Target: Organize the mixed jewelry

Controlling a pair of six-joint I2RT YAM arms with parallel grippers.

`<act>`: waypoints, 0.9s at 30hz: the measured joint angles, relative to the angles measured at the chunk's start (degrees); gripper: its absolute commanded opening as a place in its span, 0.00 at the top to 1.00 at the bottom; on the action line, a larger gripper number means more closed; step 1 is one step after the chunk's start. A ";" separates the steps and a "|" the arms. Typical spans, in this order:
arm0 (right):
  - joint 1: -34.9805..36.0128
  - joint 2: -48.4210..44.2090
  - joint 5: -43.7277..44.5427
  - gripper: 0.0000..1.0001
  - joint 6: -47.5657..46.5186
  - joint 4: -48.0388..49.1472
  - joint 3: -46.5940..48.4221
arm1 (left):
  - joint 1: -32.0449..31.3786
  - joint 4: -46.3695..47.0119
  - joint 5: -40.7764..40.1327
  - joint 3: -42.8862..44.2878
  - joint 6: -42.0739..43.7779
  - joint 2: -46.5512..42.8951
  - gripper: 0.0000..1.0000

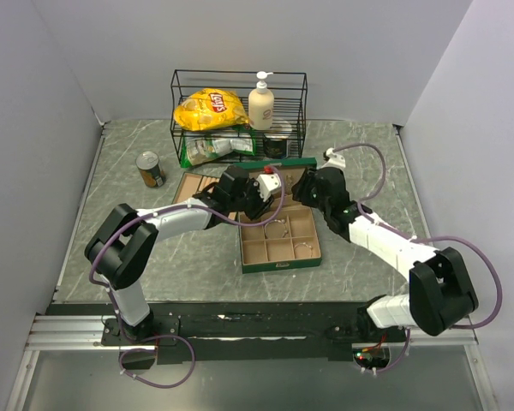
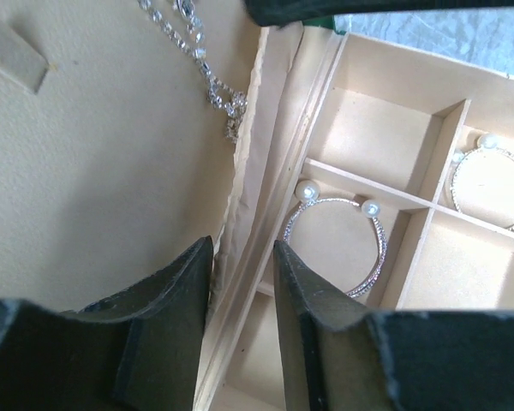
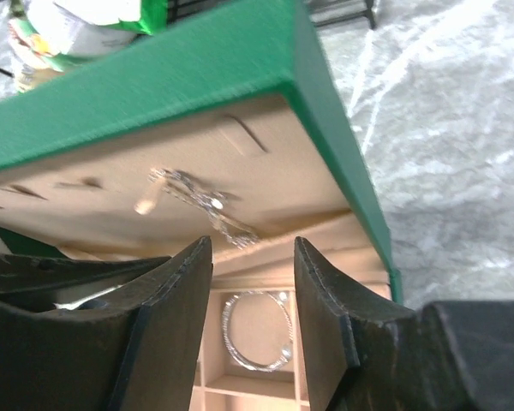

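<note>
The green jewelry box (image 1: 278,267) stands open mid-table with its lid (image 1: 278,163) raised. A fine pale chain (image 3: 201,201) hangs on the lid's tan lining, also visible as the chain (image 2: 201,60) in the left wrist view. Two silver bangles with pearl ends (image 2: 382,253) (image 2: 488,142) lie in separate compartments; one bangle (image 3: 226,326) shows below my right fingers. My left gripper (image 2: 242,248) (image 1: 259,204) straddles the box's back wall at the lid hinge, its jaws partly open. Just in front of the lid my right gripper (image 3: 253,244) (image 1: 301,184) is open and empty.
A flat tan divider tray (image 1: 188,184) lies left of the box. Behind it a black wire rack (image 1: 240,81) holds a yellow chip bag (image 1: 210,107), a lotion bottle (image 1: 261,103) and a green packet (image 1: 214,147). A tin can (image 1: 150,169) stands at the left.
</note>
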 measured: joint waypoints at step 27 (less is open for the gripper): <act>-4.79 -2.49 0.96 0.50 2.27 -8.33 -3.17 | -1.79 -7.98 0.70 6.01 -2.34 -6.67 0.24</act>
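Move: The necklace hangs in the open lid's lining. It is about 4 cm ahead of the right hand, 4 cm to its left and some 5 cm lower; from the left hand it is about 4 cm ahead and 7 cm to the right, at roughly equal height. The pearl bracelet in the rear middle compartment lies about 5 cm back and 3 cm right of the left hand, some 7 cm below. The lid's right edge is about 4 cm ahead and 4 cm right of the right hand, 4 cm lower. Straight up at first slowly, then faster, the left hand backs off from the hinge side of the jewelry box by about 7 cm, its half-open fingers spreading wide. The right hand, empty and still half open, withdraws from the necklace some 5 cm to the right towards the lid's right edge, sinking 3–4 cm and easing slightly back while it tips down and turns a little clockwise. ##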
